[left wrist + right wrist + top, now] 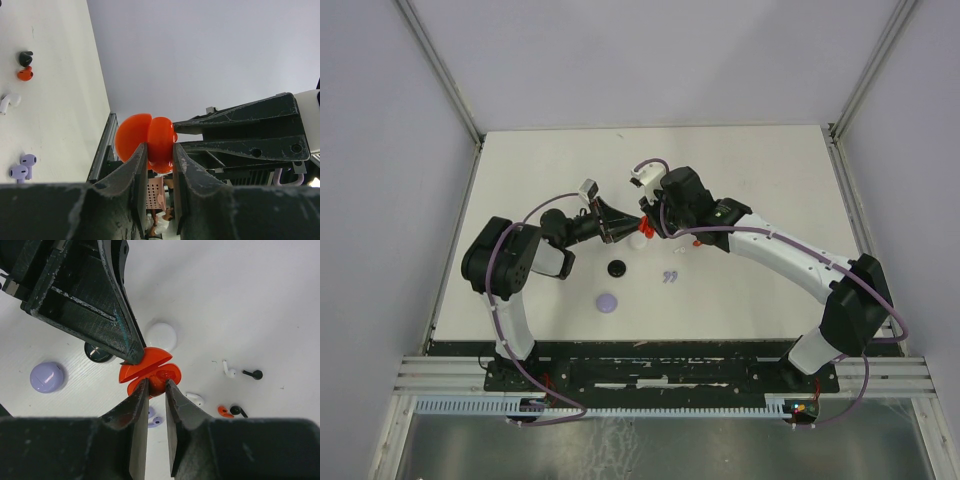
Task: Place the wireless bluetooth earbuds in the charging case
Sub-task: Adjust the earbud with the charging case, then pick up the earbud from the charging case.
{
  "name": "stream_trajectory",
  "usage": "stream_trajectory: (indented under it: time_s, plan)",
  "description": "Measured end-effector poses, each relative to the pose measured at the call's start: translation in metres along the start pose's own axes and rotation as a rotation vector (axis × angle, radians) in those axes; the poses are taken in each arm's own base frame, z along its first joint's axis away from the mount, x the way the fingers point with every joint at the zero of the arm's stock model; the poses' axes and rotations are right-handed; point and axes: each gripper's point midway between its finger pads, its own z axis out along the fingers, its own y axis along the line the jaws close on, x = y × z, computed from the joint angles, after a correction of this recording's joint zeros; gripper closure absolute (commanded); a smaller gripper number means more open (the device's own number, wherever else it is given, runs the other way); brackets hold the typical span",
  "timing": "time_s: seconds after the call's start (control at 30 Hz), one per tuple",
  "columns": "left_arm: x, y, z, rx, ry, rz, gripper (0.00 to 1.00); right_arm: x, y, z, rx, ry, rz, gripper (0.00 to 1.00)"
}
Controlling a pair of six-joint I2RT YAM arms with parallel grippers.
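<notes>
The red charging case [134,132] hangs open above the table, with my left gripper [160,147] shut on it. In the right wrist view the case [167,371] shows its lid raised and its wells facing up. My right gripper [156,382] is opening around a red earbud [157,378] that sits at the case's near well. Loose earbuds lie on the table: another red one [224,411], two black [253,374] [237,411], two white [229,371] [195,399] and a lavender pair [154,417]. From above, both grippers [632,228] [653,228] meet at mid-table.
Three round discs lie beneath and beside the grippers: white [161,335], black [97,352] and lavender [47,377]. The white table [770,180] is walled at the back and both sides. The loose earbuds lie just right of the discs.
</notes>
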Motion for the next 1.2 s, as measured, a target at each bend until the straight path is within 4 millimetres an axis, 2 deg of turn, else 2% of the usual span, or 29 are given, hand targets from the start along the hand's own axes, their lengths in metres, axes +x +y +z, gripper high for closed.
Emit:
stream_trajectory:
  time_s: [0.47,0.7,0.97,1.13,1.2]
  plan:
    - [-0.002,-0.002,0.001,0.006,0.000,0.007,0.97,0.004,0.004,0.001,-0.015,0.006,-0.010,0.64]
    - [-0.002,-0.002,0.001,0.006,-0.001,0.007,0.97,0.008,0.005,0.002,-0.016,-0.003,-0.009,0.51]
    - [-0.002,-0.002,0.001,0.006,-0.002,0.008,0.97,-0.004,-0.002,-0.015,0.025,-0.071,0.010,0.41]
    - [-0.002,-0.003,0.001,0.010,-0.001,0.013,0.97,-0.016,-0.011,-0.030,0.078,-0.137,0.035,0.28]
    - [-0.002,-0.004,0.002,0.012,-0.001,0.012,0.97,-0.019,-0.017,-0.037,0.115,-0.157,0.054,0.19]
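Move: The orange earbud is right at the right fingertips, in the open orange case, whose middle lies about 1 cm ahead, 1 cm left and 1 cm below. From the right hand, the white case is about 4 cm left, level fore-aft, and the purple earbuds 8 cm back, 4 cm right, both roughly 13 cm below. The left hand still grips the orange case at its fingertips, the earbud about 1 cm to its right. Opening wide, the right fingers release the earbud and back off about 4 cm up, slightly right, tilting up. ##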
